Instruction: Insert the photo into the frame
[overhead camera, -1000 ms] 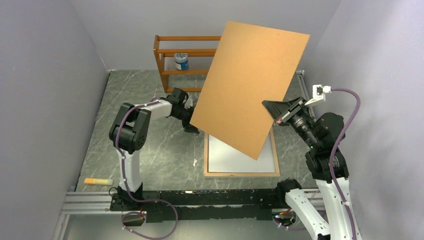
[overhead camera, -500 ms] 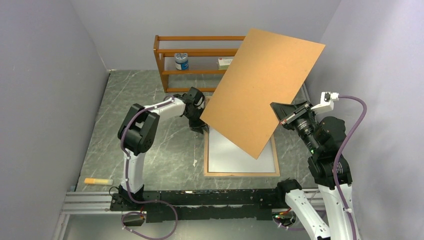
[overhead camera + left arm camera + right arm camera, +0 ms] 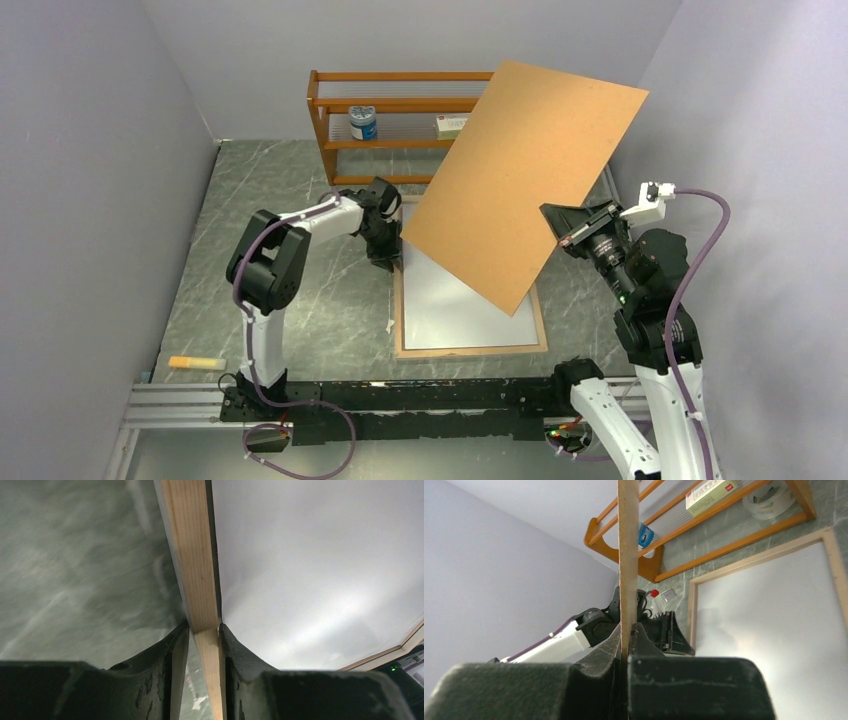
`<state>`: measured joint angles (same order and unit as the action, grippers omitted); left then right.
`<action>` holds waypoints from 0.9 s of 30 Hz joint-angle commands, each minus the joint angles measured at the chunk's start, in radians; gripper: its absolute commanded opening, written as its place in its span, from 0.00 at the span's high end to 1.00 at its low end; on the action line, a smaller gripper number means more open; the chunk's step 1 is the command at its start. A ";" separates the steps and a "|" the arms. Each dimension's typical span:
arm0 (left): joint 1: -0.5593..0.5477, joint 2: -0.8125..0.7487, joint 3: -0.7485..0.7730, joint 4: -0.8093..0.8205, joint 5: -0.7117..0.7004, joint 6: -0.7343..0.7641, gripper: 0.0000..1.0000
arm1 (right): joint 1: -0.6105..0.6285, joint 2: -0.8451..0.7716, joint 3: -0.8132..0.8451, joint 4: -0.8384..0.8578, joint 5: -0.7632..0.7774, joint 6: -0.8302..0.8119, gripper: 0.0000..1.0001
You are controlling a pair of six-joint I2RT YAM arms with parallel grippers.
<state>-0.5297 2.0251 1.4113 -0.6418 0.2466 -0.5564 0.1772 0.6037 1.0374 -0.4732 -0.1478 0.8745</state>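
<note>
The frame [image 3: 470, 351] lies flat on the table with its light wood back rim up, and a plain white surface fills its inside. I cannot make out the photo. My left gripper [image 3: 392, 262] is shut on the frame's left rim [image 3: 192, 555], one finger on each side of the wood; in the left wrist view the gripper [image 3: 204, 626] pinches it near the tips. My right gripper [image 3: 562, 232] is shut on the edge of a flat brown backing board [image 3: 520, 170] and holds it tilted in the air over the frame's far part. The right wrist view shows this gripper [image 3: 628, 630] with the board [image 3: 628, 555] edge-on.
An orange wooden shelf rack [image 3: 330, 120] stands at the back with a jar [image 3: 362, 122], a small box [image 3: 450, 124] and a tape roll [image 3: 769, 500]. A yellow-orange stick [image 3: 195, 362] lies near the left arm's base. Grey walls close both sides.
My left gripper reached the frame's left rim and closed on it, and the frame slid left. The board swung slightly right, then held almost still.
</note>
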 commanded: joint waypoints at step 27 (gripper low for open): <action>0.357 -0.140 -0.065 -0.222 -0.034 0.180 0.37 | -0.002 0.196 -0.098 0.143 -0.512 -0.066 1.00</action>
<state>-0.1783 1.9141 1.3106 -0.8474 0.2508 -0.3840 0.1772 0.7811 0.9230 -0.4568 -0.5552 0.8230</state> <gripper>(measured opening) 0.591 0.030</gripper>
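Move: The left hand already has its fingers on the frame's left bar, near mid-length; the frame's middle is about 17 cm to its right, 2 cm back and 1 cm below. The wooden shelf stands about 24 cm ahead and 7 cm right of that hand, its middle some 8 cm higher. From the right hand, which holds the brown board high up, the frame's middle lies about 7 cm ahead, 15 cm left and 37 cm down. Leftward and almost level, the left hand drags the frame by its left bar about 15 cm, turning slightly counter-clockwise, then spreads its fingers clear of the bar on both sides and starts to rise. Meanwhile the right hand keeps its grip on the brown board and brings it down about 8 cm and left 6 cm over the frame, swinging counter-clockwise and tipping down. ##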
